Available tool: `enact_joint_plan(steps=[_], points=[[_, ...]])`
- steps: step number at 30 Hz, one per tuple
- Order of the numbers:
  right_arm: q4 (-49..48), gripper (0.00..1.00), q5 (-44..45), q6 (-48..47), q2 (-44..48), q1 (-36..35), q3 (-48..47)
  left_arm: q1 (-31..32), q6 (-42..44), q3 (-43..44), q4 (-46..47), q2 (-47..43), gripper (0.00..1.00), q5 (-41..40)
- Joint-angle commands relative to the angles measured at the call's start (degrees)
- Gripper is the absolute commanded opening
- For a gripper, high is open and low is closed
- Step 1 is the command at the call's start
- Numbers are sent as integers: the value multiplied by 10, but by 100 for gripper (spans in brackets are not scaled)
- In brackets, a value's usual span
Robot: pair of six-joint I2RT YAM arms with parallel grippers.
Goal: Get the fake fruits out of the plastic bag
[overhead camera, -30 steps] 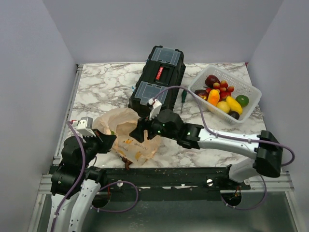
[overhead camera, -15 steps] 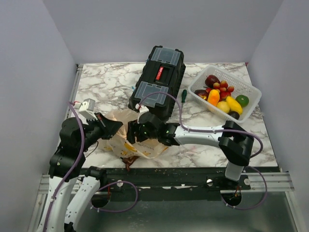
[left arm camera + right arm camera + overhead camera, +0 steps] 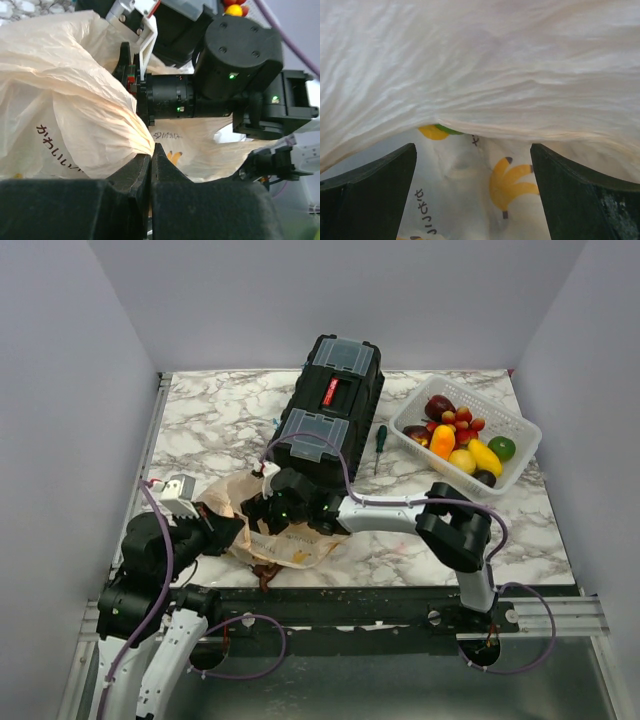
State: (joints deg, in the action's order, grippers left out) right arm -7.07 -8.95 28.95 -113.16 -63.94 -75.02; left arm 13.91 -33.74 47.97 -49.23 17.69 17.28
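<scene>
The beige plastic bag (image 3: pixel 285 545) lies crumpled at the table's front left. My left gripper (image 3: pixel 226 530) is shut on a bunched fold of its edge (image 3: pixel 142 145). My right gripper (image 3: pixel 258 518) reaches into the bag from the right, its fingertips hidden by the film in the top view. In the right wrist view the right gripper (image 3: pixel 475 170) is open, with only banana-printed film (image 3: pixel 512 182) between the fingers. A yellow-green patch (image 3: pixel 437 132) peeks under a fold; I cannot tell whether it is print or fruit. Several fake fruits (image 3: pixel 462 436) lie in the basket.
A black toolbox (image 3: pixel 327 412) stands right behind the bag. A green-handled screwdriver (image 3: pixel 379 446) lies between it and the white lattice basket (image 3: pixel 520 455) at the back right. A small dark brown thing (image 3: pixel 265 573) sits at the table's front edge.
My right arm has pushed leftward into the bag and its jaws have spread wider. My left gripper lifted the bag edge, then came back down, still holding it.
</scene>
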Motion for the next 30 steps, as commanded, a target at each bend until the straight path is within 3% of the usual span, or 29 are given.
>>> enact_joint_plan(steps=[1, 20, 26, 30], points=[[-40, 99, -86, -40, -44, 0, -40, 2, 44, -48, -21, -8, 0, -6], [-90, 100, -95, -17, -146, 0, -122, 2, 49, -74, 9, -24, 0, 12], [-170, 100, -139, 28, -147, 0, -103, 2, -34, -66, 116, 4, 0, 88], [-182, 100, -159, 33, -162, 0, -113, 2, -36, -33, 158, 72, 0, 97]])
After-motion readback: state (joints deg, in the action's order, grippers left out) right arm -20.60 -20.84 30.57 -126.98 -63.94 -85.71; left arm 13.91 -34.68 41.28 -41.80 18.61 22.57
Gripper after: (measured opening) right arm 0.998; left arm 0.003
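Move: The right gripper is open inside the bag. The yellow-and-green fruit shows in the bag's far left part, about 8 cm to its left, 1 cm farther out and 5 cm lower. The toolbox stands roughly 22 cm ahead and 16 cm to the right at hand height; the brown tap lies some 11 cm back, 3 cm right and 8 cm lower. From the left gripper, already pinching the rim, that fruit is about 7 cm ahead, 5 cm left and 20 cm down. Slide the open right gripper left about 7 cm, deeper into the bag under the hanging film, dipping some 3 cm midway and climbing back as its fingertips tilt up and turn slightly counter-clockwise. Keep the left fingers shut on the rim: lower them about 5 cm at once, hold there, then start lifting them and easing right. ##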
